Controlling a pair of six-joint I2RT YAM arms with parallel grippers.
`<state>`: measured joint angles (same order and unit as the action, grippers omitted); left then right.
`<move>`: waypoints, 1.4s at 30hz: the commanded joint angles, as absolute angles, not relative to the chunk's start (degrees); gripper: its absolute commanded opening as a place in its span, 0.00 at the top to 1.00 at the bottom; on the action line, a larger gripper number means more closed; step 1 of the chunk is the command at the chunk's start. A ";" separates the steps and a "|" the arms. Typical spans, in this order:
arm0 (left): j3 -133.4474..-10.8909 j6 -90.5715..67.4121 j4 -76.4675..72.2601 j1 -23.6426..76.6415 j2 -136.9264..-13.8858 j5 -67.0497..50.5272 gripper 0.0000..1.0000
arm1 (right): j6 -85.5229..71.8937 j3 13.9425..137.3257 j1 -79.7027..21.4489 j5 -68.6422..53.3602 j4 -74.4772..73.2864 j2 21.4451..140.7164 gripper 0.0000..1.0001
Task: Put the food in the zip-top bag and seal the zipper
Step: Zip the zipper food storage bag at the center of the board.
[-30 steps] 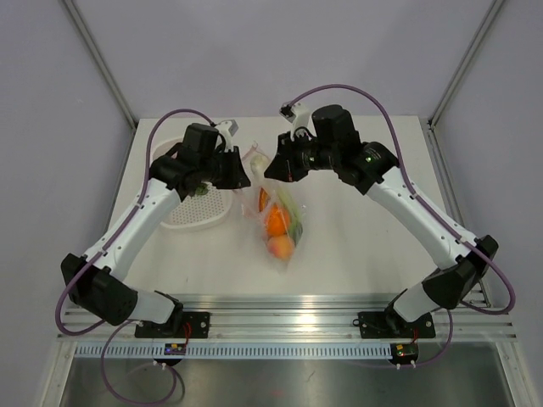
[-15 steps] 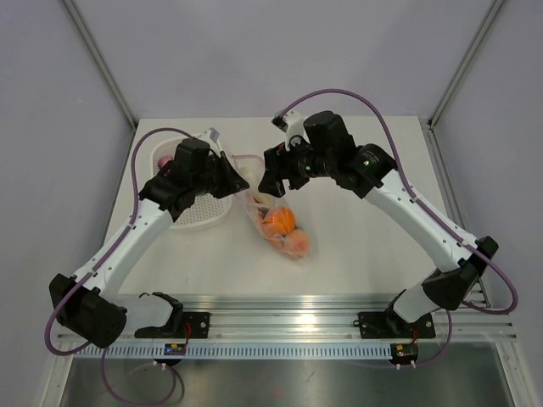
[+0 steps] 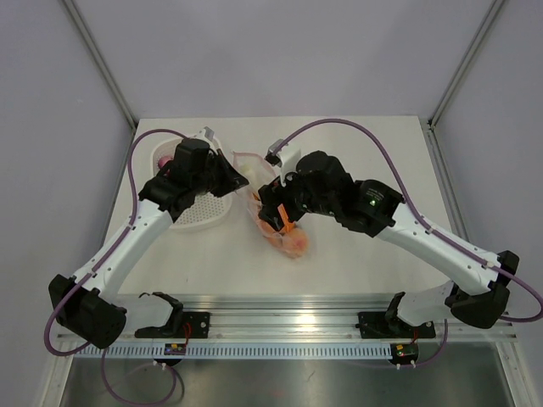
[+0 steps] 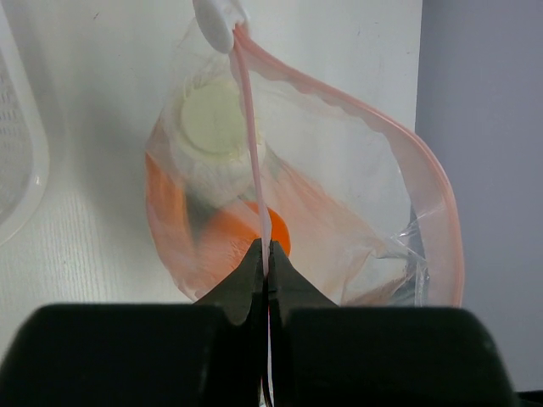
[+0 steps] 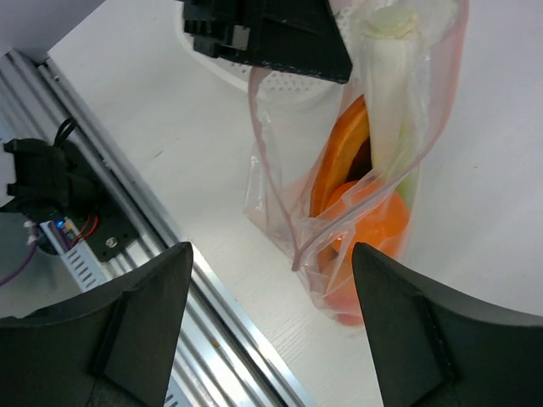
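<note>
The clear zip-top bag (image 3: 284, 233) lies on the table with its mouth held up. My left gripper (image 4: 265, 259) is shut on the pink zipper (image 4: 250, 127) strip at the mouth's left side. Inside the bag show a pale celery stalk (image 4: 214, 127), an orange (image 5: 377, 222), a carrot (image 5: 344, 148) and a peach (image 3: 295, 245). The right gripper (image 5: 271, 254) stands open just above the bag's free mouth edge, with nothing between its fingers. From above, the left gripper (image 3: 240, 180) sits at the bag's far left corner, and the right gripper (image 3: 273, 212) is over the bag.
A white slotted basket (image 3: 204, 214) stands left of the bag, under the left arm, with a pink-purple item (image 3: 161, 159) at its far rim. The aluminium rail (image 5: 110, 212) runs along the table's near edge.
The right gripper has opened and let go of the bag, then moved toward the table's near edge, still over it. The left gripper has shut on the zipper strip. The bag is still on the table.
</note>
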<state>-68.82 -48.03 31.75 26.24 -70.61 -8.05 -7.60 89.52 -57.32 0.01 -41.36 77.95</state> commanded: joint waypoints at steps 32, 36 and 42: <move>-71.81 -16.55 25.06 27.78 -54.76 2.73 0.13 | -0.45 59.42 -43.86 -10.96 -0.71 60.74 1.00; -61.90 -5.02 16.02 26.55 -48.18 -2.02 0.11 | 1.40 60.11 -42.19 -14.06 -2.54 60.29 1.00; -53.36 -4.21 9.77 18.57 -42.45 -29.15 0.09 | 1.58 61.00 -41.22 -16.61 -3.69 61.44 1.00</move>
<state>-55.96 -7.81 18.17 22.44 -43.11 -12.34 0.67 58.78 -42.06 -12.32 -8.47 61.89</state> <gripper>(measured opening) 0.920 0.022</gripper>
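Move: The bag's near rim corner lies about 5 cm ahead of the open right hand and 6 cm below it, straight ahead. The celery end is some 11 cm ahead, 7 cm left and 8 cm below, the peach about 7 cm back, 5 cm right and 25 cm below. For the left hand, already pinching the rim, that corner is roughly 4 cm back, 7 cm right and 2 cm below; the zipper slider is about 7 cm ahead, 3 cm left and 2 cm below. Right hand dips forward 8 cm, pinches the bag's rim and draws it right; left hand releases, rising away. ##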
